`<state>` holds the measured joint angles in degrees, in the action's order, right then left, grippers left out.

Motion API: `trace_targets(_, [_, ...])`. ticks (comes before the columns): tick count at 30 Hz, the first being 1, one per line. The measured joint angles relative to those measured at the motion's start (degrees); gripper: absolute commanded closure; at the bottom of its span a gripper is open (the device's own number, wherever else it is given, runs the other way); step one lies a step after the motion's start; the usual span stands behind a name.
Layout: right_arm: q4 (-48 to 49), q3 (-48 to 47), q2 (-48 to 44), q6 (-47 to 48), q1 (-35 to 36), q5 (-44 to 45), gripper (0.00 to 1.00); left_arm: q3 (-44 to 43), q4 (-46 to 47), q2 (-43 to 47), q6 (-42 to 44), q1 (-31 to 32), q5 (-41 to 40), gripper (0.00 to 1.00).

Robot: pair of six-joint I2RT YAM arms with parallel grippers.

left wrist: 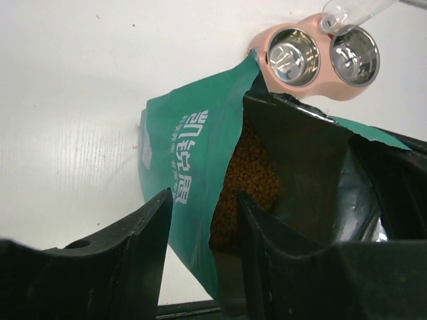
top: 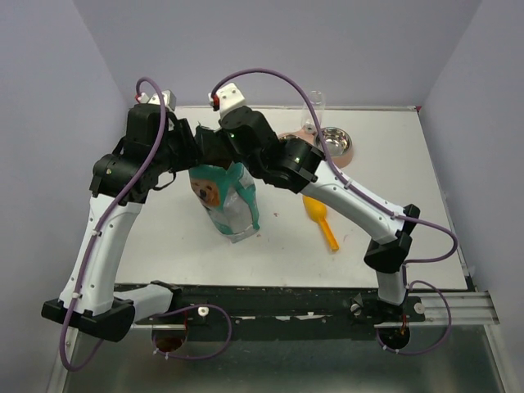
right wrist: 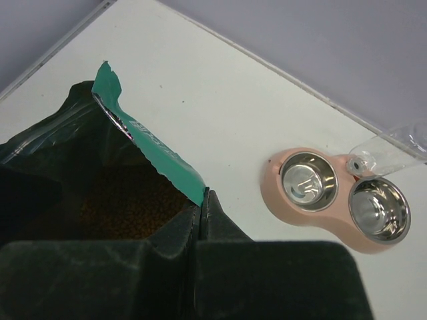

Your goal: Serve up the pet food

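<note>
The teal bag (top: pixel 230 199) with a dog picture stands upright mid-table, its top torn open. Brown pet food (left wrist: pixel 251 175) fills the inside and also shows as a dark mass in the right wrist view (right wrist: pixel 127 200). My left gripper (left wrist: pixel 203 223) is open, its fingers either side of the bag's near wall (left wrist: pixel 193 167) with gaps on both sides. My right gripper (right wrist: pixel 203 197) is shut on the bag's torn top edge (right wrist: pixel 160 155), on the side towards the bowls. Both wrists crowd over the bag's mouth in the top view.
A pink double bowl (top: pixel 334 144) with two empty steel cups (right wrist: pixel 306 180) sits at the back right, with a clear plastic bottle (top: pixel 314 106) standing at it. An orange scoop (top: pixel 321 219) lies on the table right of the bag.
</note>
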<state>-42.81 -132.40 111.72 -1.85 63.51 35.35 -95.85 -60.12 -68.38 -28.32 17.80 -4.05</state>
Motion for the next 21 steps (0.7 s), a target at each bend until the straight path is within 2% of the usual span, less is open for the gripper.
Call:
trace_targets(7, [0.31,0.0,0.17,0.7,0.52,1.68,0.99,1.16,-0.35,-1.77,-0.2,1.46,-0.28,0.96])
trace_targets(8, [0.28,0.0,0.22,0.96,0.59,1.95,0.99,1.16,-0.35,-1.81,-0.13,1.53,-0.26,1.0])
trace_targets(13, [0.74,0.48,0.22,1.7,0.96,2.97,0.99,0.42,-0.92,-1.84,1.18,1.57,-0.46,1.0])
trace_targets(21, [5.4,4.48,-1.18,-1.18,1.14,3.32,0.99,-7.17,-9.62,-4.11,2.97,1.07,-2.03,1.0])
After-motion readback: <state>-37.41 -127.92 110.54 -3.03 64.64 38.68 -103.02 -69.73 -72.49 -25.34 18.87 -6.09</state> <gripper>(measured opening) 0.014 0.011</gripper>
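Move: The bag's left rim runs between the left hand's open fingers, about 2 cm below the hand point and 1 cm to its right. From the right hand, which already pinches the opposite rim, it is some 10 cm left, 3 cm back and 3 cm lower. The bowls stand roughly 18 cm ahead and 31 cm right of the left hand, the yellow scoop about 2 cm back and 32 cm right, both some 32 cm below. Left hand sinks about 2 cm, pinches the bag's left rim and draws it back-left; right keeps its grip. ##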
